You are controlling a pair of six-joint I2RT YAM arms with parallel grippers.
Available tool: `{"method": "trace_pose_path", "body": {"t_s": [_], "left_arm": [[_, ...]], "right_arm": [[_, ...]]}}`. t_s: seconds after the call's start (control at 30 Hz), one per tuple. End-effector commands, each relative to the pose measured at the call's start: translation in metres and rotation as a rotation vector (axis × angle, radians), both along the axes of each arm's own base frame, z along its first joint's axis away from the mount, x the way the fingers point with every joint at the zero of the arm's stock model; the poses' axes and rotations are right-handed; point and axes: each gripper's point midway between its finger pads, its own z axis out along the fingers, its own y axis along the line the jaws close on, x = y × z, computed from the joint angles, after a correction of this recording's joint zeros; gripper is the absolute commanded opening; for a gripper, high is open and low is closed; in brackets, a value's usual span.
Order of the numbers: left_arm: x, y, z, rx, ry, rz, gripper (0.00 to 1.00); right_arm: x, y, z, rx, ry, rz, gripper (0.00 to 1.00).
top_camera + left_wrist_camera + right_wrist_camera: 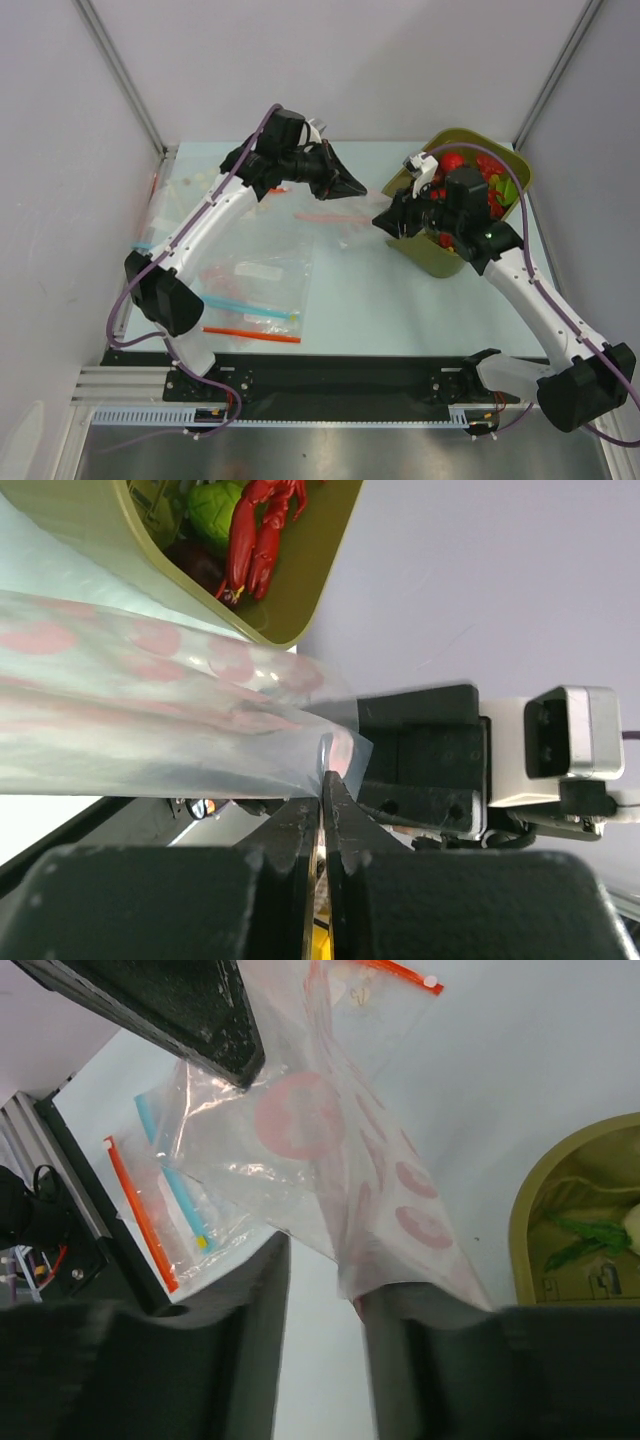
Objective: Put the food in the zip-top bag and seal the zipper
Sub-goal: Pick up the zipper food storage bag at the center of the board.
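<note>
The zip-top bag [322, 228], clear with faint pink circles, hangs between my two grippers above the table. Its pale pink zipper [325, 217] shows in the top view. My left gripper [358, 187] [327, 780] is shut on one edge of the bag [150, 730]. My right gripper [385, 218] [322, 1280] is open, with a gap of bare table between its blurred fingers. A corner of the bag [400, 1220] drapes over its right finger [440, 1360]. The food [478, 178] lies in the olive bin [440, 262]; the red lobster [262, 530] shows in the left wrist view.
Flat spare bags lie at the near left, with orange-red strips [250, 334] [140, 1215] and a blue strip [245, 305] [175, 1180]. The bin [560, 1190] stands just right of the right gripper. Another orange-strip bag [400, 972] lies farther back.
</note>
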Motion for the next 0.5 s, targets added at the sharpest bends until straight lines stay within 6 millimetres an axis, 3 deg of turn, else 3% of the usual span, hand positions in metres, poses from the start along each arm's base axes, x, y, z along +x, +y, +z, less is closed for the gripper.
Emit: {"method": "trace_pose_path", "body": {"t_s": [0.0,0.17,0.2,0.33,0.47], "left_arm": [[-0.007,0.002,0.01,-0.016,0.057,-0.005,0.08],[-0.003,0.001,0.009,-0.017,0.043,0.004,0.12],[-0.002,0.001,0.009,-0.017,0.038,0.007,0.14],[0.002,0.0,0.009,-0.017,0.021,0.017,0.22],[0.009,0.005,0.013,-0.005,-0.03,0.033,0.44]], "right_arm": [[-0.004,0.007,0.031,0.037,-0.06,0.037,0.34],[-0.008,0.014,0.034,0.065,-0.018,0.07,0.11],[-0.007,0.015,0.035,0.07,-0.01,0.073,0.01],[-0.009,0.021,0.039,0.108,0.025,0.092,0.0],[-0.007,0.024,0.046,0.18,0.093,0.083,0.0]]}}
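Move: Between the still-open right fingers runs an edge of the zip-top bag; its middle hangs about 7 cm to the left and 6 cm below, level ahead. The green bin is some 17 cm to the right, 6 cm farther out and 18 cm lower; the flat blue-and-orange-zip bags lie roughly 27 cm left, 10 cm back and 27 cm down. From the shut left fingers the held bag's middle is about 4 cm left, 2 cm back, 12 cm below. Closing fully on the edge of the hanging bag, the right fingers pinch it while that hand eases about 2 cm left, some 1.5 cm up and slightly back, turning by roughly 10 degrees. The left hand stays practically in place and, once the right has shut, spreads its fingers to nearly half open, loosening its grip on the bag. ##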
